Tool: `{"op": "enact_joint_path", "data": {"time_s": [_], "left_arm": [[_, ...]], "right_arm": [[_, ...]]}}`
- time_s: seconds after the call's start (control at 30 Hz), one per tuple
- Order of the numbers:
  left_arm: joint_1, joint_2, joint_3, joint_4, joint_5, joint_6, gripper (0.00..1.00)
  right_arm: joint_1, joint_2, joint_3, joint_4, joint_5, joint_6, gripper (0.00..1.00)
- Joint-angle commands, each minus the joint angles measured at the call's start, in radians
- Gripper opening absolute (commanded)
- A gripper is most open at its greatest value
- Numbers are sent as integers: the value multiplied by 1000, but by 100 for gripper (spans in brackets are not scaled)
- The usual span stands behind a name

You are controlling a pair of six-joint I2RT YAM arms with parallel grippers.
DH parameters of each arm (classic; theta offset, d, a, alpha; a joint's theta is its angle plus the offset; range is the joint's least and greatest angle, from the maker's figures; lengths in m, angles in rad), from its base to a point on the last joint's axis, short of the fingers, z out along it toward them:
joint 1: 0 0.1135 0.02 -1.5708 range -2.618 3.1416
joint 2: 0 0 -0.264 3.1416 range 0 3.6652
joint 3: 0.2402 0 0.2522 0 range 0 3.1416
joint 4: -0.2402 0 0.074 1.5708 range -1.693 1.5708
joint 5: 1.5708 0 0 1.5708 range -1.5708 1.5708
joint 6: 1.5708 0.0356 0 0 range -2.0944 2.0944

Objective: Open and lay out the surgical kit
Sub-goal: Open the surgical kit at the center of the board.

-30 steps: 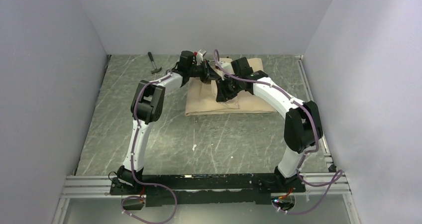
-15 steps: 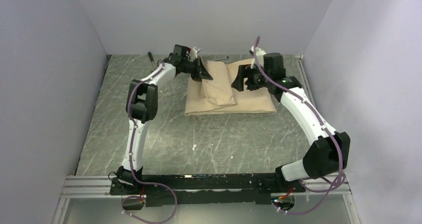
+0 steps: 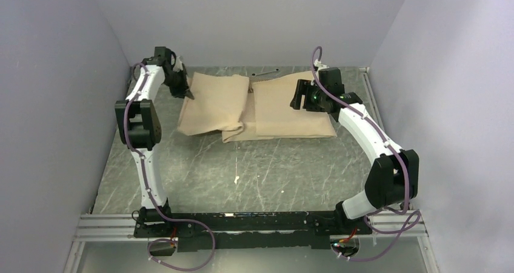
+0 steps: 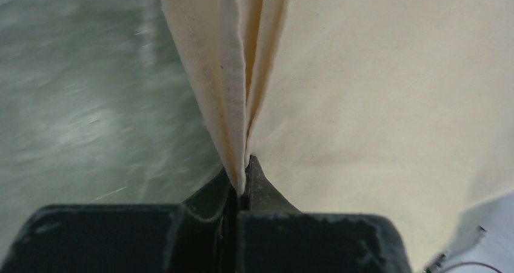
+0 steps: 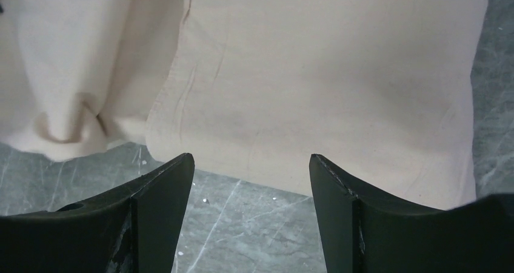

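The surgical kit shows only as its tan wrap sheet (image 3: 285, 109) at the back of the table; whatever it holds is hidden under the cloth. One flap (image 3: 215, 103) is spread out to the left. My left gripper (image 3: 186, 92) is shut on that flap's far left edge. In the left wrist view the folded hem (image 4: 233, 103) runs straight into the closed left gripper (image 4: 242, 173). My right gripper (image 3: 298, 97) hovers over the right half of the bundle, open. The right wrist view shows the right gripper (image 5: 251, 164) empty, with the wrap (image 5: 321, 73) just beyond its fingertips.
A small thin wrench (image 3: 267, 73) lies on the grey marbled table (image 3: 254, 164) just behind the wrap. Grey walls close in the left, back and right sides. The arm bases sit on a rail (image 3: 242, 221) at the near edge.
My left gripper has drawn a flap of the wrap out to the left, unfolding it flat. The right gripper opened, moved to the bundle's right and has stayed there.
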Motion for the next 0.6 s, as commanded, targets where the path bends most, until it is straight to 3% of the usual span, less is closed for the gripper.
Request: {"op": "enact_joint_path", "data": {"time_s": [0.0, 0.37, 0.57], "left_arm": [[52, -63, -54, -113, -209, 65, 0], [137, 58, 97, -178, -632, 165, 0], [178, 100, 111, -100, -768, 218, 0]], "right_arm": [[-12, 2, 2, 33, 65, 39, 73], [-22, 33, 20, 20, 88, 42, 73], [-25, 49, 33, 7, 106, 54, 72]]}}
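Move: The left hand already has the left flap's free edge pinched. The bare left side of the table it is being taken to lies about 18 cm to its left, 2 cm back and 8 cm below. The hammer is some 15 cm ahead and 4 cm left; the kit's folded right flap is about 48 cm right, straight across. From the right hand, that flap is some 10 cm ahead and 14 cm below, and the left-side spot about 63 cm left, 8 cm ahead. Leftward, the left hand draws the pinched flap edge about 18 cm away from the kit towards the table's left side, sinking and easing back some 3 cm early on and then staying low. Its wrist rolls roughly 35 degrees, the fingers swinging from leaning right to nearly straight down, still shut on the cloth. The right hand, open and empty, drifts 2 to 3 cm down and right above the folded flap. ##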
